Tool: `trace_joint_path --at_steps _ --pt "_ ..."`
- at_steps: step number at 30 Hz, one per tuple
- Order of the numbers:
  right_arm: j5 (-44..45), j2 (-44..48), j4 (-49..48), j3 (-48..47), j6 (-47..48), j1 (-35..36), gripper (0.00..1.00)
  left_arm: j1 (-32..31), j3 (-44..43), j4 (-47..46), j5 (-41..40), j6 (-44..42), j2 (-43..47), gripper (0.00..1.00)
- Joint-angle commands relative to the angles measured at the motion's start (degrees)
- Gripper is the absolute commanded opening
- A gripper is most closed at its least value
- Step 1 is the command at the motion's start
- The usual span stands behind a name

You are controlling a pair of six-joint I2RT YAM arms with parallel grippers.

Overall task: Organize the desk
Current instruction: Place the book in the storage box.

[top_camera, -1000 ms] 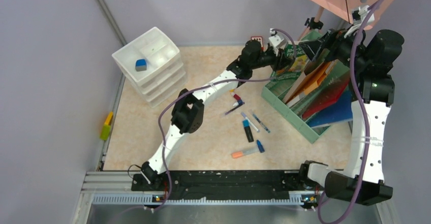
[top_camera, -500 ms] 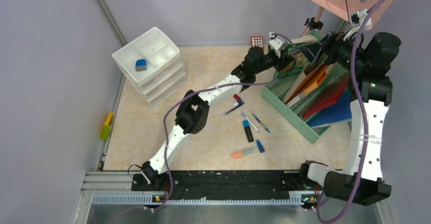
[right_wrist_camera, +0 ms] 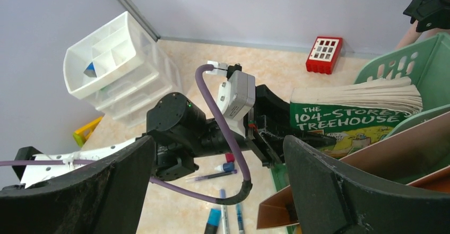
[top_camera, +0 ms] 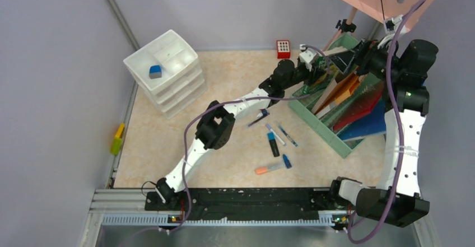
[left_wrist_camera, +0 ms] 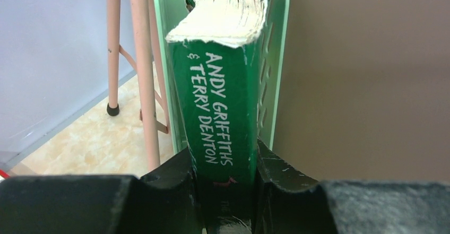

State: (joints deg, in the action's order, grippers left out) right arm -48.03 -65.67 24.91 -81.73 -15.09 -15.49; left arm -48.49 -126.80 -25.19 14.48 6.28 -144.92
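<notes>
The desk [top_camera: 235,70] is a beige mottled top between grey walls. My left gripper [top_camera: 312,73] reaches to the far end of the green mesh file rack [top_camera: 313,115]. It is shut on the spine of a green book [left_wrist_camera: 223,96], clamped between both fingers [left_wrist_camera: 227,181]. The book's cover [right_wrist_camera: 350,118] reads "104-Storey Treehouse", and it stands against the rack's end wall [left_wrist_camera: 278,59]. My right gripper [top_camera: 364,54] hovers above the same end of the rack. Its jaws are wide open [right_wrist_camera: 218,141] with nothing between them.
Coloured folders [top_camera: 358,98] lean in the rack. Several pens and markers [top_camera: 274,140] and an orange highlighter [top_camera: 269,168] lie mid-desk. A white drawer unit [top_camera: 179,90] with a blue eraser [top_camera: 155,71] stands back left. A red block [top_camera: 283,48] sits at the back wall.
My left arm has moved down, lowering the green book further into the rack's far end and uncovering more of the red block. The right gripper has shifted slightly and stays open.
</notes>
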Motion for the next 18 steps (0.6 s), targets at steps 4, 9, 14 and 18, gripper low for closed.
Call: trace_joint_path --at_steps 4,9,14,18 --pt "-2.5 1.4 -3.4 1.1 -2.2 -1.4 0.89 0.0 0.4 -11.7 0.0 1.0 -1.7 0.0" --pt "-3.3 2.0 -4.1 2.6 -2.8 -1.7 0.89 0.0 1.4 -12.5 -0.4 2.3 -2.6 0.0" --pt "-3.8 2.0 -4.2 3.2 -2.8 -2.2 0.89 -0.4 2.5 -13.0 -1.2 1.9 -3.1 0.02" --pt "-4.9 1.6 -4.0 2.8 -3.2 -2.9 0.89 -0.6 4.1 -12.8 -1.4 1.8 -2.7 0.17"
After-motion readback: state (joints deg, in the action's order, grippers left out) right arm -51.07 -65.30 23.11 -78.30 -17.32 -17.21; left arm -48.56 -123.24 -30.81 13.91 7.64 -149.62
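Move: The left hand still holds the book upright by its spine over the storage box's end slot; the middle of that slot is about 4 cm ahead, 5 cm to the right and some 12 cm below. From that hand the tan folder is some 4 cm back, 6 cm right, 6 cm down, and the red calculator about 15 cm ahead, 10 cm left on the table. From the right hand the slot is about 6 cm ahead, neither left nor right, and some 28 cm down. Almost straight down goes the left hand, slowly at first and then faster, some 6.5 cm in all, lowering the upright book into the end slot beside the tan folder. It stops at the bottom with its fingers still pinching the spine and the wrist barely turning. The open right hand sinks only about 1.5 cm above the files. ##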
